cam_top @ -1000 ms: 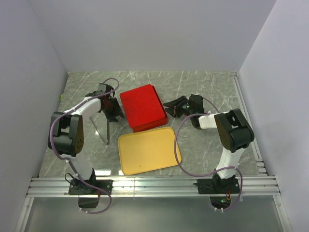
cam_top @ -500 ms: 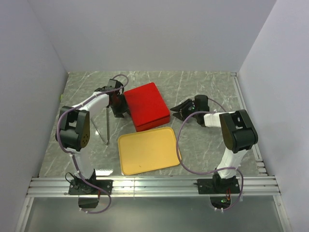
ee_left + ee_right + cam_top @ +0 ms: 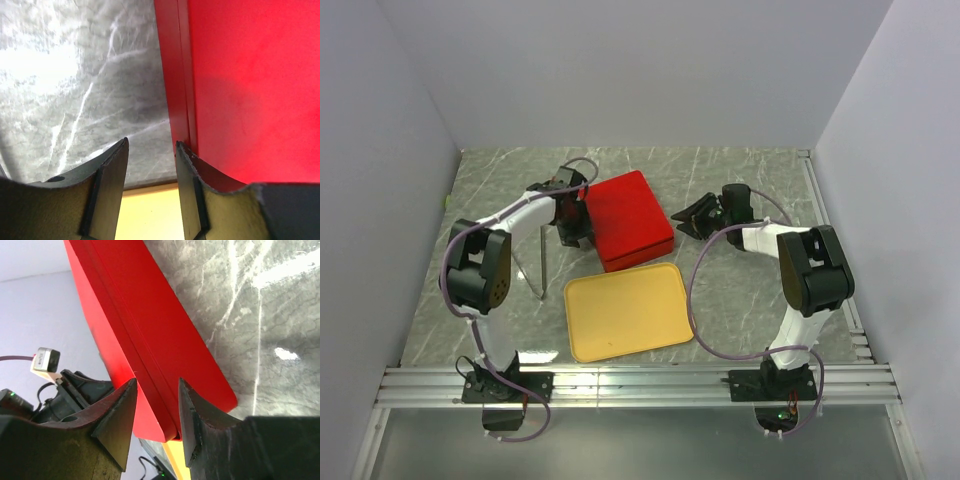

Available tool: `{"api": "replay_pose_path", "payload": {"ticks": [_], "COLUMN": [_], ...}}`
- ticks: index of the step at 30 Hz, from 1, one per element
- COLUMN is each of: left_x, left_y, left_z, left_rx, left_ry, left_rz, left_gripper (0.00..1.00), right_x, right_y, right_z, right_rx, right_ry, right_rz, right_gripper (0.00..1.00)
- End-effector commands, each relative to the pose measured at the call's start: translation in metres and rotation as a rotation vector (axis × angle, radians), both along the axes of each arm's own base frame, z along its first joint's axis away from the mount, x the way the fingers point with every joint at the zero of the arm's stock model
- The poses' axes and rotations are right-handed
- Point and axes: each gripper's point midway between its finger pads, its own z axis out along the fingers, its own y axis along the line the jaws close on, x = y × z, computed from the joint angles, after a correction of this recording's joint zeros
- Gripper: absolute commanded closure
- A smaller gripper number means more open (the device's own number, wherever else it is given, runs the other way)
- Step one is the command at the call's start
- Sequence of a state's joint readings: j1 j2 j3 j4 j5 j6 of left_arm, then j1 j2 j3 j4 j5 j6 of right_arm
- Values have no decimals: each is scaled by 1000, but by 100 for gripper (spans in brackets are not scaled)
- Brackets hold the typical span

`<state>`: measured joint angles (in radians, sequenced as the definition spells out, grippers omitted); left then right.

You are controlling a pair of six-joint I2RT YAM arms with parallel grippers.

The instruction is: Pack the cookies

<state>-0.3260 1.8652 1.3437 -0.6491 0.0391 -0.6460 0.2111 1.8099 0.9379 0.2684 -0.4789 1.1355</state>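
The cookies are hidden; none shows in any view. A closed red box (image 3: 630,218) lies at the middle back of the table. My left gripper (image 3: 578,225) stands open at the box's left side. In the left wrist view its right fingertip (image 3: 184,155) sits against the edge of the red box (image 3: 250,75), and only table and a yellow tray show between the fingers of the gripper (image 3: 150,145). My right gripper (image 3: 682,218) is open just right of the box. In the right wrist view the gripper (image 3: 156,382) points at the box's (image 3: 150,315) side, and nothing is held.
An empty yellow tray (image 3: 625,310) lies in front of the box, and its rim also shows in the wrist views (image 3: 150,210) (image 3: 176,462). A pair of thin dark tongs (image 3: 540,265) lies left of the tray. Walls close in the table on three sides.
The left gripper has swung right and back along the box's left side, and the box has turned and shifted right. The right gripper has drawn back towards the right rear.
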Motion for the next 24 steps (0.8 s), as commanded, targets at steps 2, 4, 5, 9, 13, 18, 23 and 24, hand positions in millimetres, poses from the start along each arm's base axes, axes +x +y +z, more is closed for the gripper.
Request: {"api": "replay_pose_path", "payload": {"ticks": [2, 4, 5, 9, 13, 18, 23, 24], "left_x": [-17, -25, -30, -37, -29, 1, 62, 74], "left_y": [1, 4, 6, 19, 25, 28, 27, 26], "left_z": [15, 20, 22, 41, 82, 109, 120, 110], "left_rx": [31, 28, 28, 71, 56, -14, -50, -47], "left_ry": [-26, -28, -22, -51, -131, -196, -253, -242], "left_rz": [-26, -17, -16, 11, 49, 107, 137, 143], "left_gripper": [51, 51, 51, 50, 48, 47, 49, 49], "right_x": [7, 7, 7, 5, -2, -38, -81, -92], "right_y": [-9, -16, -19, -28, -32, -39, -53, -56], "right_z": [35, 39, 47, 64, 77, 83, 86, 83], "right_rx": [-43, -69, -79, -105, -140, -209, -325, -347], "right_ry": [-82, -89, -110, -127, -122, -59, 3, 36], "right_rz": [-3, -18, -20, -35, -27, 33, 121, 140], "right_gripper": [54, 54, 54, 54, 54, 55, 55, 56]}}
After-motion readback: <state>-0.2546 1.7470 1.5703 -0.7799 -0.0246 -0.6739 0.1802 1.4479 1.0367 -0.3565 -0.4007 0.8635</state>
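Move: The lidded red cookie box has its middle roughly 10 cm to the left hand's right and 5 cm ahead, its left side right at that hand's right finger. From the right hand, the box's middle lies about 11 cm to its left, level with it and some 4 cm lower. The yellow tray is about 17 cm back and 11 cm right of the left hand; thin grey rods lie about 7 cm back and 11 cm left of it. The left hand's right finger comes off the box's left side as that hand backs about 4 cm along it, then climbs some 11 cm, swinging forward past its start and a little left, fingertips tilting outward. The right hand leaves the opposite side, rising about 7 cm, then drawing back 6 cm and right 4 cm while rolling about 15 degrees, left side down. Both grippers stay half open. ##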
